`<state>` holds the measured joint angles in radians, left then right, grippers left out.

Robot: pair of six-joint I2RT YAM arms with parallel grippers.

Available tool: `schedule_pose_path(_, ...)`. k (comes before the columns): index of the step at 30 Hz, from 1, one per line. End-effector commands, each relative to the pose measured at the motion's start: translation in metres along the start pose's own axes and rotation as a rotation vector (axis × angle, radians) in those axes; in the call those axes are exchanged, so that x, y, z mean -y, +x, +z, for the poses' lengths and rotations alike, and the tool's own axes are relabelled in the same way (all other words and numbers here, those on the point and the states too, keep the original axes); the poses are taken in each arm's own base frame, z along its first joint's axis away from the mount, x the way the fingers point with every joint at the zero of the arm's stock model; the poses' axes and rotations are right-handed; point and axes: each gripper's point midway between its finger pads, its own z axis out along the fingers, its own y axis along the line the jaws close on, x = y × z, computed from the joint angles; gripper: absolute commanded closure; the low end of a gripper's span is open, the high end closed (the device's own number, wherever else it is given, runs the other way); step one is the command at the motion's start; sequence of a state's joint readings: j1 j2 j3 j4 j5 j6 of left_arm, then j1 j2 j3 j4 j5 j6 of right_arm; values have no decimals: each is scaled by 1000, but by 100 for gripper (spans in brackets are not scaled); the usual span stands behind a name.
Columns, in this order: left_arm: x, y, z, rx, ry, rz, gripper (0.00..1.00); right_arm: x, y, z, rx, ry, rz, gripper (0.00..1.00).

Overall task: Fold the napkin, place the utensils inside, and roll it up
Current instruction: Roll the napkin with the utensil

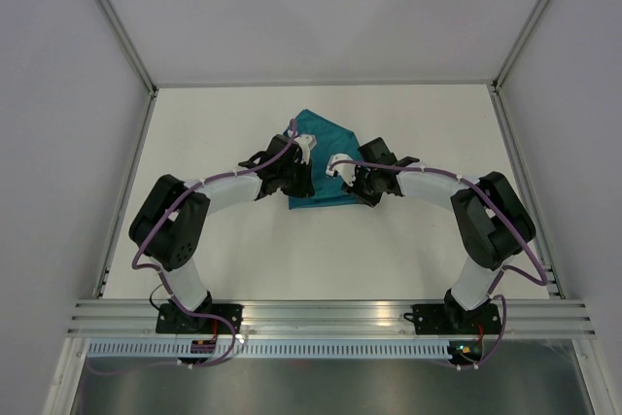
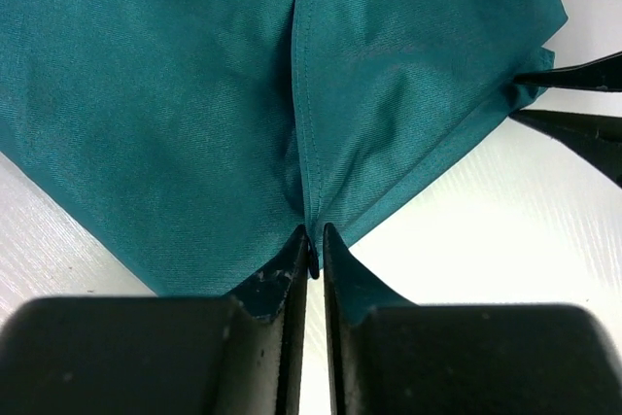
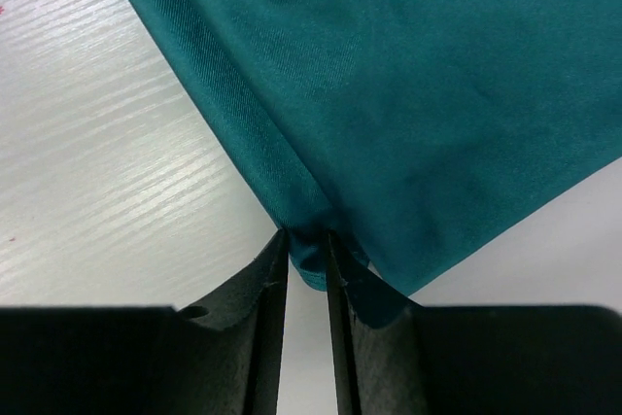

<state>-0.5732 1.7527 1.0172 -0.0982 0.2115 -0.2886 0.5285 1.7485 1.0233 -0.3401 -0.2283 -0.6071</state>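
Observation:
The teal napkin lies rumpled in the middle of the white table, with both arms reaching in over it. My left gripper is shut on a thin hemmed fold of the napkin, pinched right at the tips. My right gripper is part open around a bunched corner of the napkin, which fills the gap between its tips. In the left wrist view the right gripper's fingers show at the right edge, part open around that corner. The utensils are out of view.
Grey walls with metal posts close the table at the back and sides. An aluminium rail carrying both arm bases runs along the near edge. Bare white tabletop shows around the cloth.

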Motion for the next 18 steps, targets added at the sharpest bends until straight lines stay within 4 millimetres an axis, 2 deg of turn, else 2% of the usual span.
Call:
schedule_pose_path(1,9,-26,-9,75,26,-11,86,19,-19,-8,43,87,-12,73)
schedule_pose_path(4,10,-24,-11,71,31,-7,87,19,-23,-10,53,84,-9,73)
schedule_pose_path(7,11,-24,-13,77,39,1,84,12,-29,-16,80,49,-13,68)
schedule_pose_path(11,12,-32,-20,118,39,6,70,8,-42,-30,124,27,-38,64)
schedule_pose_path(14,12,-43,-27,155,38,-3,64,7,-50,-38,152,15,-72,57)
schedule_pose_path(18,12,-54,-36,193,30,-13,60,-2,-54,-40,173,-33,-114,49)
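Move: The napkin's folded near edge lies right at both hands' fingertips, barely 1 cm below: the left hand is at its left part, the right hand at its right end. The near-left corner is some 4 cm left of the left hand and 2 cm back, and the far tip about 21 cm straight ahead of that hand. From the right hand, the far-right corner is roughly 18 cm ahead and 3 cm left. The napkin's near edge is let go at both ends: after a short near-standstill the fingers of both hands part partway and lift off the cloth. The left hand goes up about 3 cm, creeping slightly forward; the right rises some 4 cm, drifting left by a third of that, with only small wrist tilts. ##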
